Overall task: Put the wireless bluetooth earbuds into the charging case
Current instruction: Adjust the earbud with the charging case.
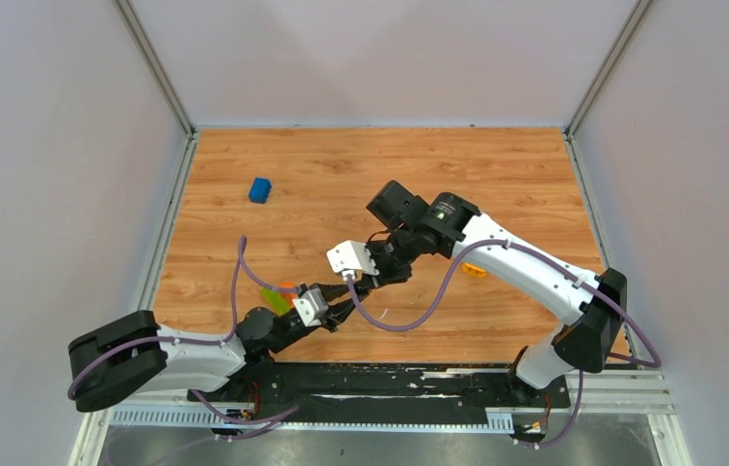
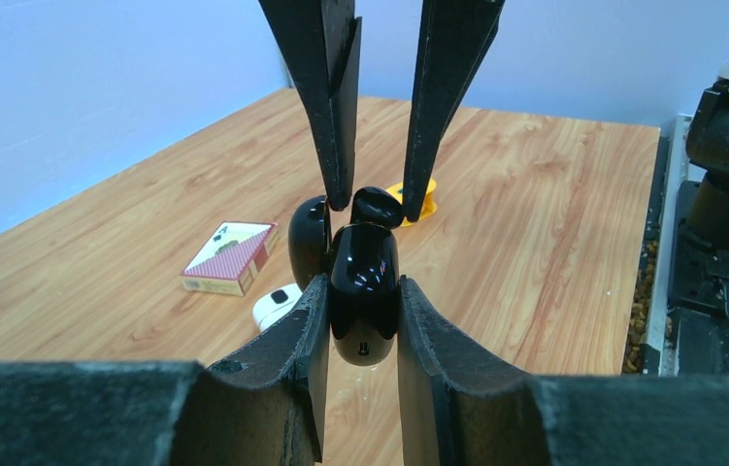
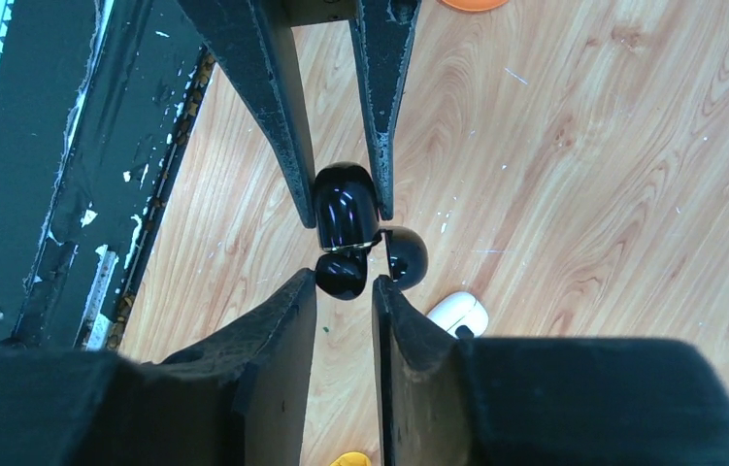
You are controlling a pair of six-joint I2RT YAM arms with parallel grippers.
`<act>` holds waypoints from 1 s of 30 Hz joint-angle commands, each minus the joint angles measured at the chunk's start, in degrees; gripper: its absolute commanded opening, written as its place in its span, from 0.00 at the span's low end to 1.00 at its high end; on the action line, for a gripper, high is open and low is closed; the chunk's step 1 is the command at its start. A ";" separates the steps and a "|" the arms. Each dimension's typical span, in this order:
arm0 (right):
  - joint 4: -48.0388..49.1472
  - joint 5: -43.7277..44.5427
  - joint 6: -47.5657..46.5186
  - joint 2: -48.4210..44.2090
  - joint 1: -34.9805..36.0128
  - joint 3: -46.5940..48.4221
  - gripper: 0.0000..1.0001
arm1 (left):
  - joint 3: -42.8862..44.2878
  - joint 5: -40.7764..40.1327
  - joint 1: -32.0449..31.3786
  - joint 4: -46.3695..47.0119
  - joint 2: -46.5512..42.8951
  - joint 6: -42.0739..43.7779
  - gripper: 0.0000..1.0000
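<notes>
My left gripper [image 2: 362,291] is shut on the glossy black charging case [image 2: 364,282] and holds it upright above the table, with its lid [image 2: 309,241] swung open to the side. My right gripper [image 3: 344,286] is opening around one small black earbud [image 3: 341,275] at the open top of the case [image 3: 346,206]. In the left wrist view that earbud [image 2: 377,206] sits between the right fingers, just above the case. The two grippers meet near the table's front middle [image 1: 355,296]. The second earbud does not show.
A small white oval object [image 2: 276,306] and a red-patterned card box [image 2: 231,254] lie on the wooden table under the grippers. A yellow ring [image 2: 421,199] lies beyond them. A blue block [image 1: 260,189] sits at the far left. A green and orange piece [image 1: 278,296] lies beside the left arm.
</notes>
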 commanded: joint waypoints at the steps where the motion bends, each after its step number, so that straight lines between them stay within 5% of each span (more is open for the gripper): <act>1: 3.68 2.07 -1.75 -0.22 0.53 0.78 0.29 | -2.46 4.23 -0.07 10.27 1.33 -2.17 0.00; 23: 1.39 3.48 5.53 -6.36 1.99 9.37 0.66 | -3.30 4.85 0.67 15.24 3.00 -4.26 0.00; 30: 2.01 -2.62 11.62 -8.07 -3.32 9.74 0.75 | -3.42 5.55 0.90 16.95 3.92 -6.13 0.00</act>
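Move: The seated earbud lies practically between the right fingertips, about 1 cm below and 1 cm left of that hand's point. The case's open lid stands about 3 cm ahead of the right hand, level sideways, 1 cm below. The white case on the table is some 12 cm ahead, 7 cm right and 15 cm below. From the left hand, already gripping the black charging case, the earbud sits roughly 3 cm right, 1 cm ahead and 2 cm above. The right fingers, already slackening around the earbud, spread wide and let it go, the hand staying put for the first half; then that hand climbs straight up away from the charging case, about 8.5 cm and gathering speed, its fingers swinging some 15 degrees outward to the left. The left hand keeps its grip on the case and raises it about 2.5 cm, fingertips tipping slightly up, then eases back a centimetre. ##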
